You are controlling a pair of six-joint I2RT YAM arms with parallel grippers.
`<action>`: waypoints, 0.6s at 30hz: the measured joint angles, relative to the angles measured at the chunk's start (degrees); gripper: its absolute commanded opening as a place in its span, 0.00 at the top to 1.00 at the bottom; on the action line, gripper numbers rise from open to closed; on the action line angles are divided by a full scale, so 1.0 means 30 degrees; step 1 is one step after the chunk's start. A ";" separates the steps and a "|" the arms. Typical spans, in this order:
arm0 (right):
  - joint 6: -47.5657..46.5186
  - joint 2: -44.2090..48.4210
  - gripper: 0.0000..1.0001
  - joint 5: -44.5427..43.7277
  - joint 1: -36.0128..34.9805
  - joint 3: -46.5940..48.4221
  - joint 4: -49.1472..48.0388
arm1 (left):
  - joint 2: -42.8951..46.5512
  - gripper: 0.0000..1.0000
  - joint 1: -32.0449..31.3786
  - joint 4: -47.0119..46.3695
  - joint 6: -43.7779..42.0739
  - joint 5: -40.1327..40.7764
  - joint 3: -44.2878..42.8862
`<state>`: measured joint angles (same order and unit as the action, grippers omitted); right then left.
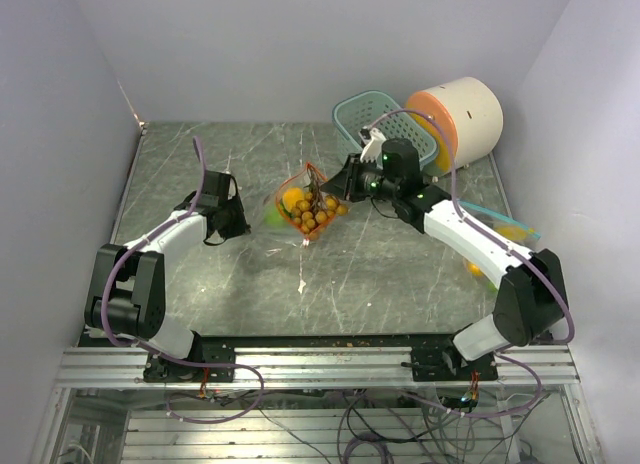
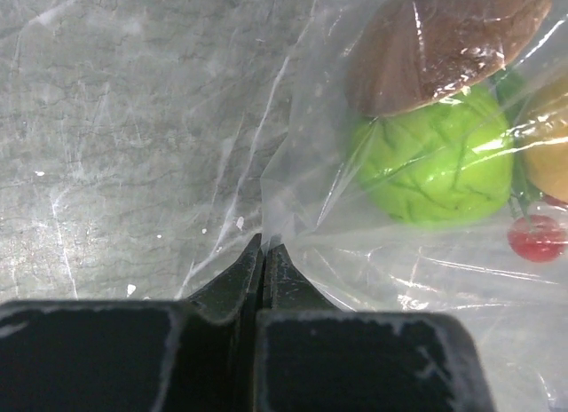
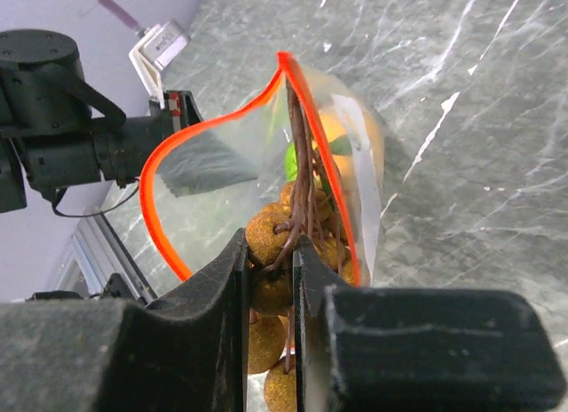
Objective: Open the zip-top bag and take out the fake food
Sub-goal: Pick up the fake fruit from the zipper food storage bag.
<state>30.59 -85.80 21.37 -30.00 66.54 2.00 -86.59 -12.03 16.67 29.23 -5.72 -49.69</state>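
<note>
The clear zip-top bag (image 1: 293,206) with an orange zip rim (image 3: 155,199) is held up over the table's middle, its mouth wide open. My left gripper (image 2: 264,245) is shut on a fold of the bag's plastic on its left side. The fake food inside includes a green piece (image 2: 435,163), a brown piece (image 2: 444,39), a small red one (image 2: 537,237) and an orange fruit (image 3: 333,128). At the bag's mouth my right gripper (image 3: 269,248) is shut on a bunch of brown balls (image 3: 266,230) with dark stems. The same bunch (image 1: 318,216) shows from above, beside the right gripper (image 1: 338,189).
A teal basket (image 1: 362,119) stands at the back, with a big cream cylinder with an orange face (image 1: 465,119) lying next to it. Another clear bag (image 1: 505,229) and an orange piece (image 1: 475,269) lie under the right arm. Walls close the table in on three sides.
</note>
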 measured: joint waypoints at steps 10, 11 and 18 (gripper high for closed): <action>-0.0262 -0.3337 1.00 -0.0619 -0.3169 0.0000 -0.0648 | 0.0000 0.93 0.0087 0.0138 0.0459 -0.0670 -0.0226; -0.0233 -0.3679 1.00 -0.0627 -0.3453 0.0000 -0.0685 | 0.0000 0.93 0.0095 0.0168 0.0554 -0.0772 -0.0321; -0.0240 -0.3920 1.00 -0.1042 -0.4211 -0.0007 -0.0510 | -0.0029 0.93 0.0095 0.0321 0.0911 -0.0860 -0.1071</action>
<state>29.87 -97.56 18.24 -42.63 66.52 0.47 -86.67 -11.75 17.63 31.97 -8.29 -52.90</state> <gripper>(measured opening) 0.161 0.069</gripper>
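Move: The bag's orange-lipped mouth, around the brown bunch the right hand already pinches, is centred some 4 cm left of that hand, level fore-and-aft and 7 cm below. From the right hand, the yellow fruit is about 7 cm left, 3 ahead and 14 down; the green ball 12 left, 1 ahead and 20 down; the basket 14 right and 17 ahead, 15 lower. The mouth is about 13 cm right of the left hand, 3 ahead and 10 higher. Still pinching a berry of the brown bunch, the right hand plunges from its raised place down about 9 cm, and left some 8 and back 5, towards the green ball and the left hand, turning about 10 degrees counter-clockwise and tipping slightly down. The left fingers keep their shut pinch on the bag's corner, easing up about 2 cm and slightly forward and right. ##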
